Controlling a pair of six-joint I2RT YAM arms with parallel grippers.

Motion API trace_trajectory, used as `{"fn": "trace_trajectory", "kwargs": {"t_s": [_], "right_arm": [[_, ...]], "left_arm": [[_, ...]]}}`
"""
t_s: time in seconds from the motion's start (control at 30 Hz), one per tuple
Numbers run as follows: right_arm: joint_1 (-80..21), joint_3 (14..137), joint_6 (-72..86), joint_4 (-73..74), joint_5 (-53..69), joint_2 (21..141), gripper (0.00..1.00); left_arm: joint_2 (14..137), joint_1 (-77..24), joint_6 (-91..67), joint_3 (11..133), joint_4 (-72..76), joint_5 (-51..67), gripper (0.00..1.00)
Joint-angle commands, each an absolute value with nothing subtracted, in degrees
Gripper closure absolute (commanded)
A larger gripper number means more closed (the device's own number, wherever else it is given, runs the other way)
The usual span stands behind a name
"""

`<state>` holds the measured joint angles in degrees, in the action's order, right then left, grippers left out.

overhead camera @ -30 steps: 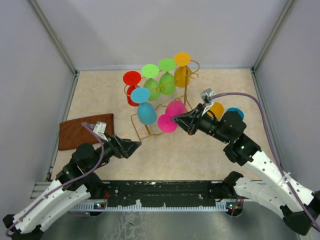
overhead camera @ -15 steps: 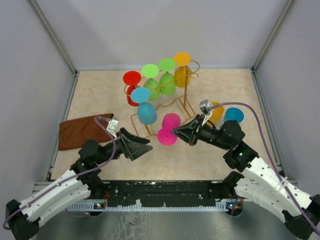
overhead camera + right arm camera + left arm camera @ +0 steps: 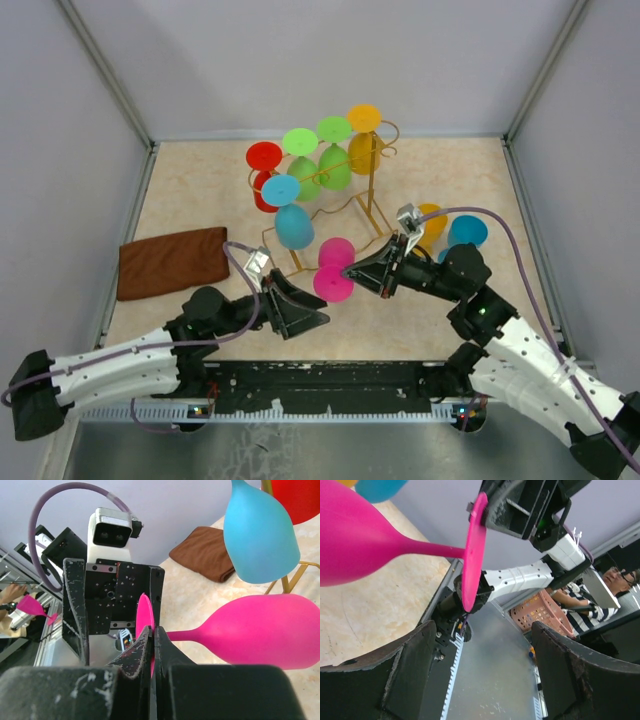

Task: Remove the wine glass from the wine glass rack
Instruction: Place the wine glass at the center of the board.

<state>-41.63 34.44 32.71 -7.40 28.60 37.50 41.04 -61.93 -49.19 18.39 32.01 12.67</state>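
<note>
My right gripper (image 3: 349, 271) is shut on the flat foot of a pink wine glass (image 3: 336, 254), which it holds with the stem level, just in front of the gold wire wine glass rack (image 3: 372, 190). In the right wrist view the pink wine glass (image 3: 260, 630) has its foot pinched edge-on between the right gripper's (image 3: 155, 632) fingers. My left gripper (image 3: 314, 304) stands open, close to the foot and facing it. The left wrist view has the pink wine glass (image 3: 355, 540) above the left gripper (image 3: 484, 630), whose jaws hold nothing.
Blue (image 3: 293, 225), red (image 3: 264, 157), green (image 3: 300, 142) and orange (image 3: 364, 118) glasses hang on the rack. An orange glass (image 3: 433, 220) and a blue glass (image 3: 468, 230) stand on the table at the right. A brown cloth (image 3: 172, 262) lies at the left.
The right gripper has drawn the pink glass back from the rack toward the near edge. The left arm has swung right, up to the glass's foot, and its jaws have narrowed a little.
</note>
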Motion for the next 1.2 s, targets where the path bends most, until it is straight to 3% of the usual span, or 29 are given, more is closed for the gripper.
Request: {"fn": "trace_trajectory", "kwargs": {"t_s": [0.0, 0.13, 0.33, 0.5, 0.67, 0.87, 1.17], "right_arm": [[-41.9, 35.1, 33.7, -10.3, 30.8, 36.5, 1.0], [-41.9, 34.9, 34.0, -10.8, 31.3, 36.6, 1.0], [-42.0, 33.3, 35.2, -10.4, 30.3, 36.8, 1.0], [-41.9, 32.5, 36.3, -12.0, 31.2, 36.6, 1.0], [-41.9, 31.1, 36.5, -13.5, 32.2, 36.6, 1.0], [-42.0, 29.7, 37.8, -17.2, 33.6, 36.4, 1.0], [-41.9, 28.2, 38.0, -18.8, 35.7, 33.4, 1.0]], "left_arm": [[41.9, -63.2, -49.0, 18.3, 38.0, 5.1, 0.19], [44.9, -63.5, -46.5, 20.0, 41.9, 5.2, 0.21], [48.6, -63.7, -45.3, 21.0, 42.7, 7.6, 0.42], [47.8, -63.8, -47.1, 14.7, 52.5, 6.0, 0.57], [47.9, -63.8, -45.8, 15.5, 51.6, 6.8, 0.61], [48.7, -63.8, -45.6, 14.9, 52.8, 7.1, 0.73], [50.0, -63.8, -45.4, 16.3, 49.8, 9.5, 0.71]]}}
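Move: The pink wine glass, still held by its foot in the right fingers, has that foot's middle about 4 cm ahead of the left hand point, 3 cm to its right and 2 cm above. Its bowl is roughly 6 cm beyond and 6 cm below the foot. From the right hand the foot's middle is about 2 cm back, 2 cm left and 1 cm below. The blue wine glass on the rack is some 20 cm ahead of the left hand, 8 cm left and 3 cm below. The pink wine glass's foot, still pinched by the right fingers, is lowered about 2 cm, then drawn back about as far towards the left gripper, tipping slightly. The left hand eases 2 cm forward and about 1 cm right, then stays there, its fingers closing from wide open to roughly a third around the foot's near edge; a firm pinch can't be seen. ##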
